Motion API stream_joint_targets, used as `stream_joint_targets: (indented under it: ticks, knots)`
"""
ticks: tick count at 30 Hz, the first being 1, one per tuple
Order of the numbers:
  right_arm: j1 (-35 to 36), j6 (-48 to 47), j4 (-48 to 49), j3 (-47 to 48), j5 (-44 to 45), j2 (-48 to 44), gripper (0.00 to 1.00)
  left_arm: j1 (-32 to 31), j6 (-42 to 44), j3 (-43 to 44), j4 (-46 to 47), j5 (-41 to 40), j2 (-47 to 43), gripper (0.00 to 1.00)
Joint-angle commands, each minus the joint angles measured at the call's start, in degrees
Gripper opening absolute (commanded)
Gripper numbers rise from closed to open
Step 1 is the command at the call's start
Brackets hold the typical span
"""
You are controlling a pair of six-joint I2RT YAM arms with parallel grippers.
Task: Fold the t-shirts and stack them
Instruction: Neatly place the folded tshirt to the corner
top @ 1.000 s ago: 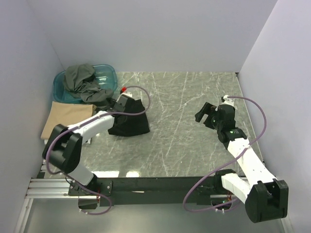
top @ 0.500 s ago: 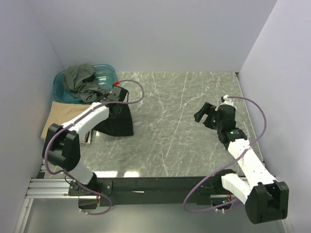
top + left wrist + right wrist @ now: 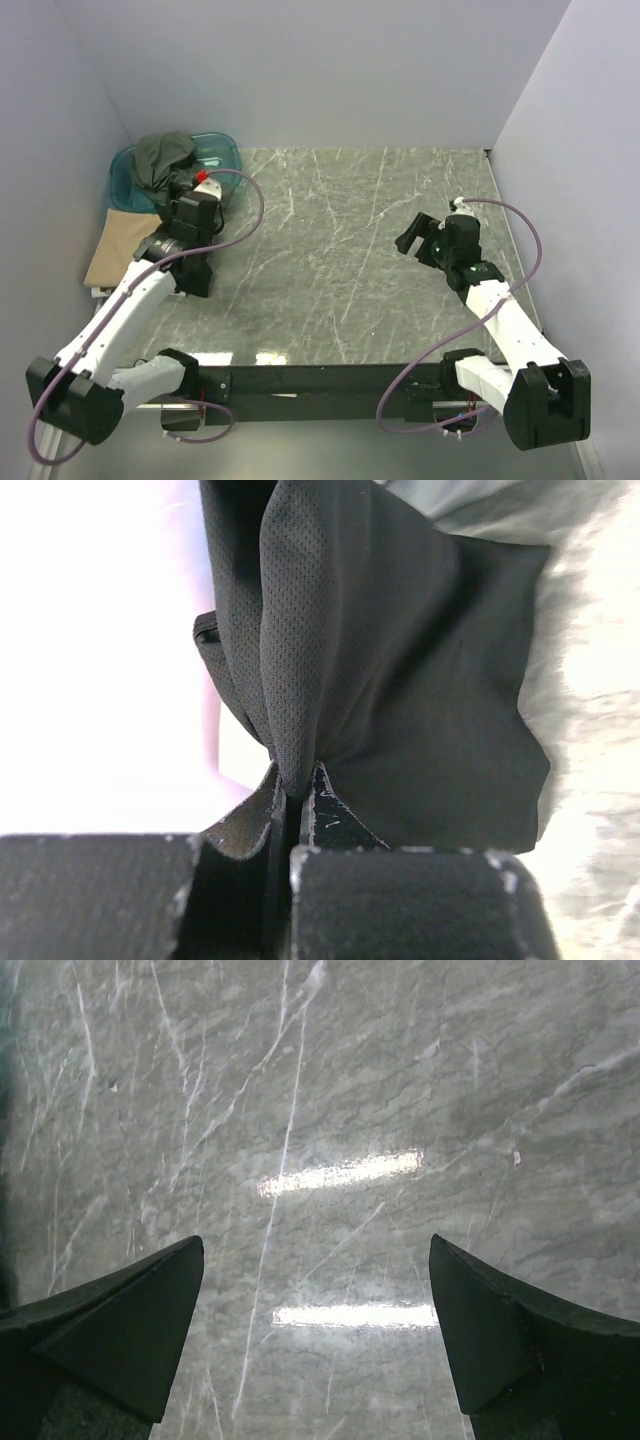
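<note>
My left gripper [image 3: 186, 238] is shut on a bunched fold of the black t-shirt [image 3: 196, 274], which hangs from it at the table's left side, next to the folded tan t-shirt [image 3: 118, 246]. In the left wrist view the black t-shirt [image 3: 400, 680] of fine mesh cloth drapes away from my shut left gripper [image 3: 295, 780]. The dark grey-olive t-shirt [image 3: 164, 160] lies crumpled in the teal tub [image 3: 222, 150] at the back left. Over bare marble on the right, my right gripper [image 3: 414, 236] is open; the right wrist view shows nothing inside the right gripper [image 3: 315, 1250].
White walls close in the table on the left, back and right. The marble tabletop [image 3: 350, 260] lies between the two arms. The left arm's purple cable [image 3: 250, 205] loops over the table beside the tub.
My left arm has swung left with the black t-shirt, from the table's left-middle to beside the tan t-shirt. The right arm has hardly moved.
</note>
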Motion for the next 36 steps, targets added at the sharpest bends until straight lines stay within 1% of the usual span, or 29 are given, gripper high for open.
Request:
stream_joint_targets:
  ticks: [1,4,9,13,14,17,18,19,20,21,23,24,26,30,34,36]
  knots:
    - [-0.2,0.6,2.7,-0.8,-1.2,0.9,0.99,1.5,4.8,0.9,1.0,-2.5,-5.0,0.01]
    - [-0.2,0.6,2.8,-0.6,-2.1,2.3,0.99,2.6,6.2,2.4,-0.7,-2.1,-7.4,0.01]
    - [-0.2,0.6,2.8,-0.4,-2.5,3.3,0.99,4.0,8.1,2.7,0.5,-2.5,-8.4,0.01]
    - [-0.2,0.5,3.0,-0.5,-2.5,3.0,0.98,6.3,10.2,2.6,3.2,-1.2,-8.1,0.01]
    - [-0.2,0.4,3.0,-0.6,-2.5,3.1,0.98,7.2,10.8,2.3,5.3,-0.5,-7.9,0.01]
    - [-0.2,0.5,2.9,-0.5,-2.5,3.1,0.98,12.1,14.2,0.0,9.9,0.8,-7.0,0.01]
    - [-0.2,0.5,3.2,-0.6,-2.6,3.1,0.98,16.3,15.6,-0.9,15.0,1.8,-6.3,0.01]
    - [-0.2,0.5,3.2,-0.6,-2.7,3.1,0.98,18.0,16.8,-1.5,16.8,2.2,-5.5,0.01]
    - [-0.2,0.5,3.1,-0.6,-2.8,3.1,0.98,21.0,17.4,-1.8,18.2,2.9,-4.8,0.01]
    - [-0.2,0.3,3.0,-0.5,-2.8,3.2,0.98,21.5,17.5,-1.9,19.3,5.5,-3.5,0.00]
    - [-0.3,0.2,2.8,-0.5,-2.6,2.9,0.98,24.9,16.7,-1.2,19.2,8.2,-2.1,0.01]
    - [-0.3,0.1,2.9,-0.5,-2.5,2.8,0.98,25.6,16.2,-1.4,19.5,9.5,-1.0,0.01]
    - [-0.3,0.1,2.9,-0.6,-2.4,2.6,0.98,27.9,16.0,-2.3,20.9,10.6,0.6,0.00]
    - [-0.3,0.1,3.2,-0.7,-2.7,2.9,0.98,28.3,16.3,-5.2,25.0,8.8,3.6,0.01]
    - [-0.3,0.1,3.0,-0.5,-2.7,3.3,0.98,30.4,17.7,-7.9,34.2,4.5,6.7,0.01]
    - [-0.3,0.0,3.0,-0.5,-2.7,3.2,0.98,31.5,16.9,-8.1,34.9,4.2,8.0,0.01]
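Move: My left hand holds the folded black t-shirt by its edge, the cloth hanging below. The stack with the beige shirt on top lies about 9 cm to my left, 2 cm back and some 19 cm below. The blue basket, grey shirt inside, is about 15 cm ahead, 4 cm left and 16 cm below. From my idle right hand the stack is roughly 59 cm left, 3 cm back and 11 cm below. Keeping the black shirt pinched, I first lift my left hand a little while easing back, then sweep it left across the near side of the basket and over the stack to its outer part, about 15 cm in all. From there I sink some 7 cm, edging forward, to lay the cloth down; the hand turns about 15 degrees counter-clockwise on the way. ##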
